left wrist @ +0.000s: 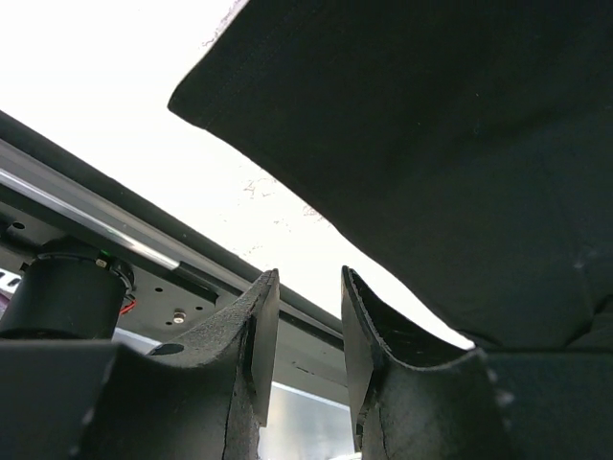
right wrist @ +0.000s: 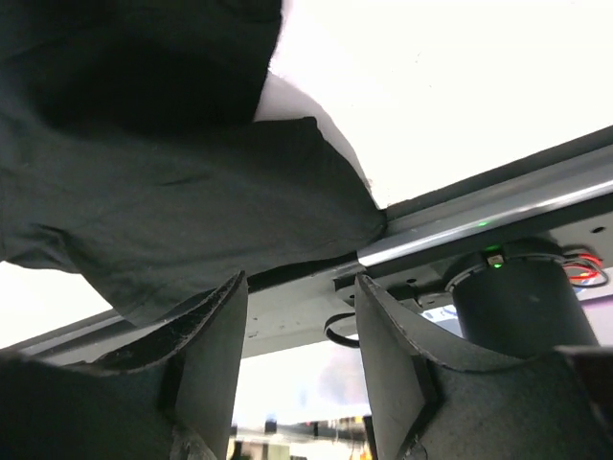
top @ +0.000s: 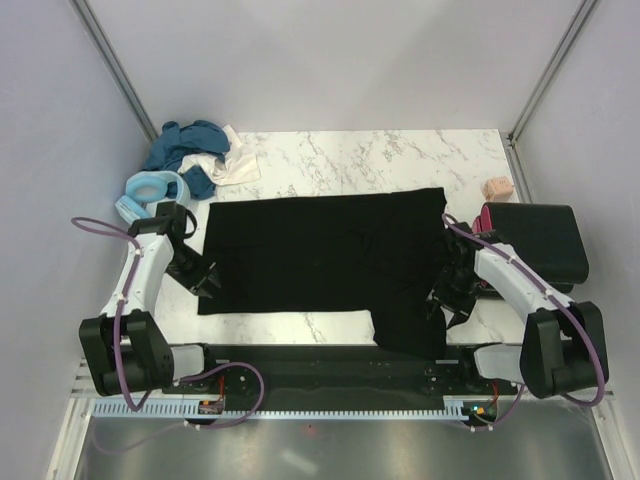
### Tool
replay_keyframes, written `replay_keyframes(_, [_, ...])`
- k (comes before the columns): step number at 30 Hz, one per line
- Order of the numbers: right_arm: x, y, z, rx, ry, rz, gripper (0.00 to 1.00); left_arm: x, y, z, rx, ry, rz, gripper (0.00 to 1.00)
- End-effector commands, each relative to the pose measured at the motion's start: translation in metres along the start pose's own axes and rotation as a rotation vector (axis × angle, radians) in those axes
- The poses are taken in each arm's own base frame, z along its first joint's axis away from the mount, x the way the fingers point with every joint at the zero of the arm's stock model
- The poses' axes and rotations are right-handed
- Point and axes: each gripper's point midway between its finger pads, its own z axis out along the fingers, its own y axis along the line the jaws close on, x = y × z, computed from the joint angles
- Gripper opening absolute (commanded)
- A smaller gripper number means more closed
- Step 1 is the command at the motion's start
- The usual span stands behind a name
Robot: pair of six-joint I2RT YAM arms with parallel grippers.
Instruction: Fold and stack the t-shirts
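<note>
A black t-shirt (top: 320, 250) lies spread flat across the marble table, with one part reaching to the near edge at the right (top: 410, 325). My left gripper (top: 205, 285) sits at the shirt's near left corner. It is open with nothing between its fingers (left wrist: 309, 287), and the black cloth (left wrist: 431, 144) lies just beyond them. My right gripper (top: 440, 305) is at the shirt's near right edge. It is open and empty (right wrist: 302, 287), and the black cloth (right wrist: 163, 192) lies beside its left finger.
A heap of t-shirts sits at the back left: teal (top: 185, 145), white (top: 235, 162) and light blue (top: 150, 188). A folded black stack (top: 535, 240) rests at the right edge. A small pinkish block (top: 497, 187) stands behind it. The metal rail (right wrist: 479, 225) runs along the near edge.
</note>
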Motion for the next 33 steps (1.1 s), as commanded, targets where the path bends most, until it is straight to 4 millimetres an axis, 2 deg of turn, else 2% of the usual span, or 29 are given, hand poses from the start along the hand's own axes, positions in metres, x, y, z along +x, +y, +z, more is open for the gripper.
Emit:
replay_keyframes(1, [-0.001, 0.0, 0.01, -0.004, 0.036, 0.003, 0.55, -0.003, -0.001, -0.001, -0.011, 0.011, -0.054, 0.39])
replay_keyframes(4, [-0.014, 0.002, 0.004, -0.009, -0.022, -0.06, 0.55, -0.009, -0.004, -0.005, -0.001, -0.01, -0.05, 0.39])
replay_keyframes(9, [-0.007, 0.008, 0.005, -0.058, 0.028, -0.155, 0.52, -0.014, -0.01, -0.006, 0.013, -0.013, -0.031, 0.39])
replay_keyframes(14, [0.017, 0.019, 0.003, -0.135, 0.058, -0.294, 0.53, -0.016, -0.013, -0.005, 0.025, -0.011, 0.007, 0.37])
replay_keyframes(18, [0.042, 0.045, -0.006, -0.226, 0.05, -0.431, 0.54, -0.019, -0.015, -0.005, 0.035, -0.02, 0.055, 0.37])
replay_keyframes(24, [0.069, 0.065, -0.001, -0.269, 0.068, -0.575, 0.54, -0.02, -0.017, -0.008, 0.054, -0.028, 0.101, 0.37])
replay_keyframes(28, [0.073, 0.083, -0.006, -0.294, 0.022, -0.65, 0.54, -0.018, -0.018, -0.008, 0.069, -0.02, 0.116, 0.37])
replay_keyframes(33, [0.08, 0.101, 0.003, -0.265, 0.011, -0.733, 0.57, -0.017, -0.018, -0.009, 0.081, -0.026, 0.132, 0.36])
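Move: To the right hand's left lies the loose sleeve of the black t-shirt, draped over the near table edge: its middle is about 7 cm left, 5 cm back and some 5 cm below. The shirt's main body is centred roughly 26 cm left and 11 cm ahead of that hand; the black box stands about 18 cm to its right and 13 cm ahead. From the left hand, the sleeve is some 41 cm right and 11 cm back. Sweeping left across the loose sleeve at the near edge, the right hand first sinks about a centimetre, then travels some 10 cm left and 3 cm back, ending over the sleeve's left half. The wrist swings nearly 40 degrees counter-clockwise and tilts so its left side rises, with the fingers staying open and holding nothing. ##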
